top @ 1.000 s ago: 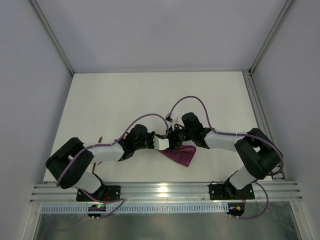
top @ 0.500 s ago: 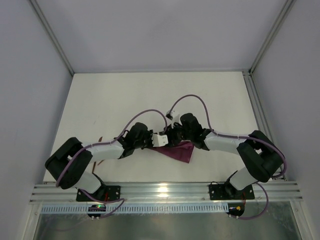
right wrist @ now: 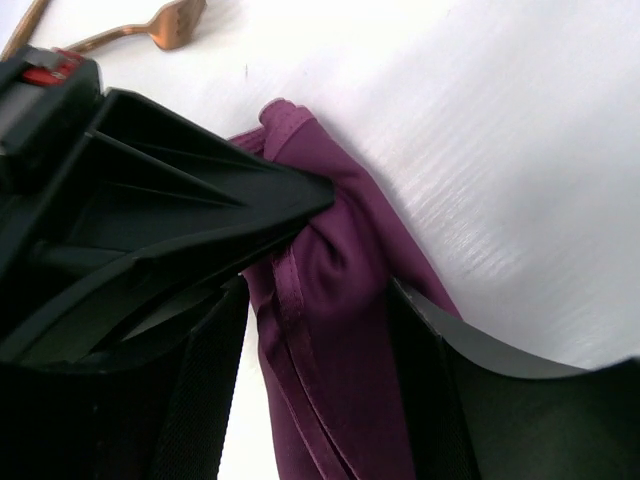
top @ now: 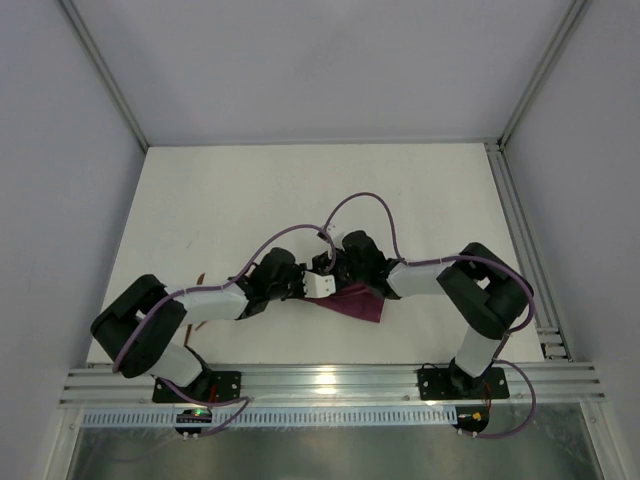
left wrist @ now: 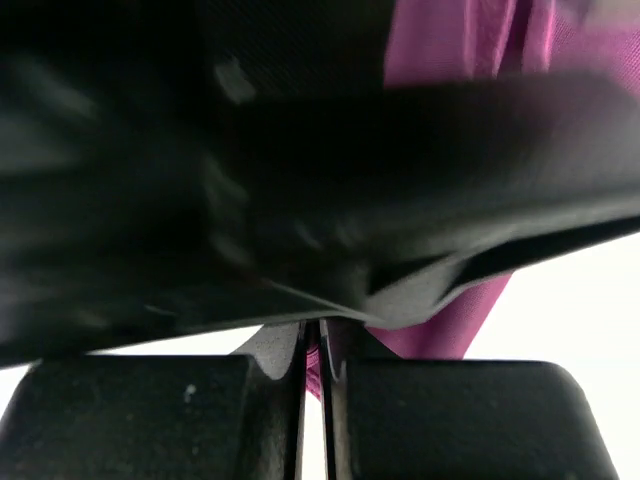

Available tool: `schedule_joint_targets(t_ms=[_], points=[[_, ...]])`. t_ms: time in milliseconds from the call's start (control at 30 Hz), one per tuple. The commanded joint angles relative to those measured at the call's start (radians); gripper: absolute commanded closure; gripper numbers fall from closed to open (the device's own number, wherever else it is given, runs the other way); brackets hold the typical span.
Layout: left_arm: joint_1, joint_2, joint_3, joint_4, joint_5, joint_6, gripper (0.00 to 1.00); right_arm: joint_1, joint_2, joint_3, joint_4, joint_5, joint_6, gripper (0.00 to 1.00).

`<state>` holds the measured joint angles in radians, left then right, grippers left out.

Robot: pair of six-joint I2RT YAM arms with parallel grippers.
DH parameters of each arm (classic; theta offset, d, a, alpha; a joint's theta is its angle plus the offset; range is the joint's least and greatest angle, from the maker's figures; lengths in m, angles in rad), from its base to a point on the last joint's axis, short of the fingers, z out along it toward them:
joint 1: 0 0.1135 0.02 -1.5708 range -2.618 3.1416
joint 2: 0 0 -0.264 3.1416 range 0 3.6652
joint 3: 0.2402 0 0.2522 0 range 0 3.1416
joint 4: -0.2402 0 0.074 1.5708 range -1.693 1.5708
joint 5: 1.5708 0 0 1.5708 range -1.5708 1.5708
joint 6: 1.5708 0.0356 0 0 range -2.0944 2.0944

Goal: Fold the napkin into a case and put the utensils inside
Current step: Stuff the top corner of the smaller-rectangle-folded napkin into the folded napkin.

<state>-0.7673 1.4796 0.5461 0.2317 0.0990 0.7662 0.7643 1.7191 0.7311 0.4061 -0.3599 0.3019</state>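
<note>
The plum-purple napkin (top: 362,301) lies bunched on the white table between both arms. My left gripper (top: 322,285) is shut on a thin edge of the napkin (left wrist: 316,362), pinched between its jaws. The right gripper (top: 338,272) meets it from the right, almost touching. In the right wrist view the right gripper (right wrist: 315,300) is open and straddles a hemmed fold of the napkin (right wrist: 335,300), with table showing between the cloth and its left finger (right wrist: 205,380). A copper fork (right wrist: 160,28) of the utensils lies beyond the cloth.
Copper utensil ends (top: 200,279) peek out beside the left forearm. The left gripper's black body (right wrist: 150,200) crowds the right wrist view. Metal frame rails (top: 330,382) run along the near edge, and grey walls enclose the table.
The right gripper's jaws have spread apart around the cloth. The right arm's elbow has swung left and its wrist has shifted slightly left. The left arm has barely moved.
</note>
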Motion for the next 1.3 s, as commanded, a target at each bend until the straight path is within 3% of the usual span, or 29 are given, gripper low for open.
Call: schedule_joint_targets(t_ms=[0, 200, 467, 500, 600, 933, 1000, 1133, 1267], points=[[-0.010, -0.015, 0.026, 0.074, 0.034, -0.024, 1.00, 0.047, 0.031, 0.050, 0.115, -0.040, 0.019, 0.39], [-0.010, -0.033, 0.051, 0.031, 0.070, -0.073, 1.00, 0.052, 0.013, -0.045, 0.229, 0.002, 0.086, 0.44], [-0.007, -0.036, 0.068, -0.005, 0.051, -0.099, 1.00, 0.075, 0.060, -0.053, 0.255, 0.076, 0.118, 0.73], [-0.006, -0.036, 0.068, -0.014, 0.051, -0.094, 1.00, 0.075, 0.059, -0.070, 0.267, 0.088, 0.120, 0.81], [0.014, -0.044, 0.063, -0.044, 0.064, -0.071, 1.00, 0.075, 0.024, -0.096, 0.254, 0.120, 0.103, 0.92], [0.051, -0.068, 0.032, -0.071, 0.077, 0.085, 1.00, 0.119, -0.049, -0.045, 0.120, 0.214, 0.039, 0.97], [0.053, -0.071, 0.031, -0.120, 0.111, 0.104, 0.95, 0.133, -0.064, -0.030, 0.084, 0.245, 0.029, 0.97], [0.065, -0.128, 0.055, -0.230, 0.136, 0.067, 0.64, 0.173, -0.065, -0.018, 0.047, 0.311, 0.010, 0.97], [0.137, -0.246, 0.167, -0.424, 0.226, -0.068, 0.57, 0.184, -0.059, -0.018, 0.040, 0.345, 0.006, 0.97]])
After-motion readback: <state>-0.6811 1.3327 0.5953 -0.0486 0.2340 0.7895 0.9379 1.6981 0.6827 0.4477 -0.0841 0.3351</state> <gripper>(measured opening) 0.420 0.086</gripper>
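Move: The raised, tucked fold at the mouth of the folded napkin lies between the right hand's open fingers, about 2 cm below its hand point, 1 cm back and 1 cm left. From it the folded napkin's middle is some 6 cm to the right and 4 cm farther back. The left fingers, already shut on cloth, have that fold 2 cm right, 1 cm back and 1 cm below; the fork lies roughly 17 cm left and 4 cm back of them. Down about 1.5 cm onto the napkin, with slight shifts back and left, the right hand closes its fingers and pinches the tucked fold, then keeps hold while drawing back another 1.5 cm. The left hand stays nearly still, shut on the cloth, until that pinch is set, then opens almost halfway, comes free and pulls off left, up and back, roughly 2 cm each way. ##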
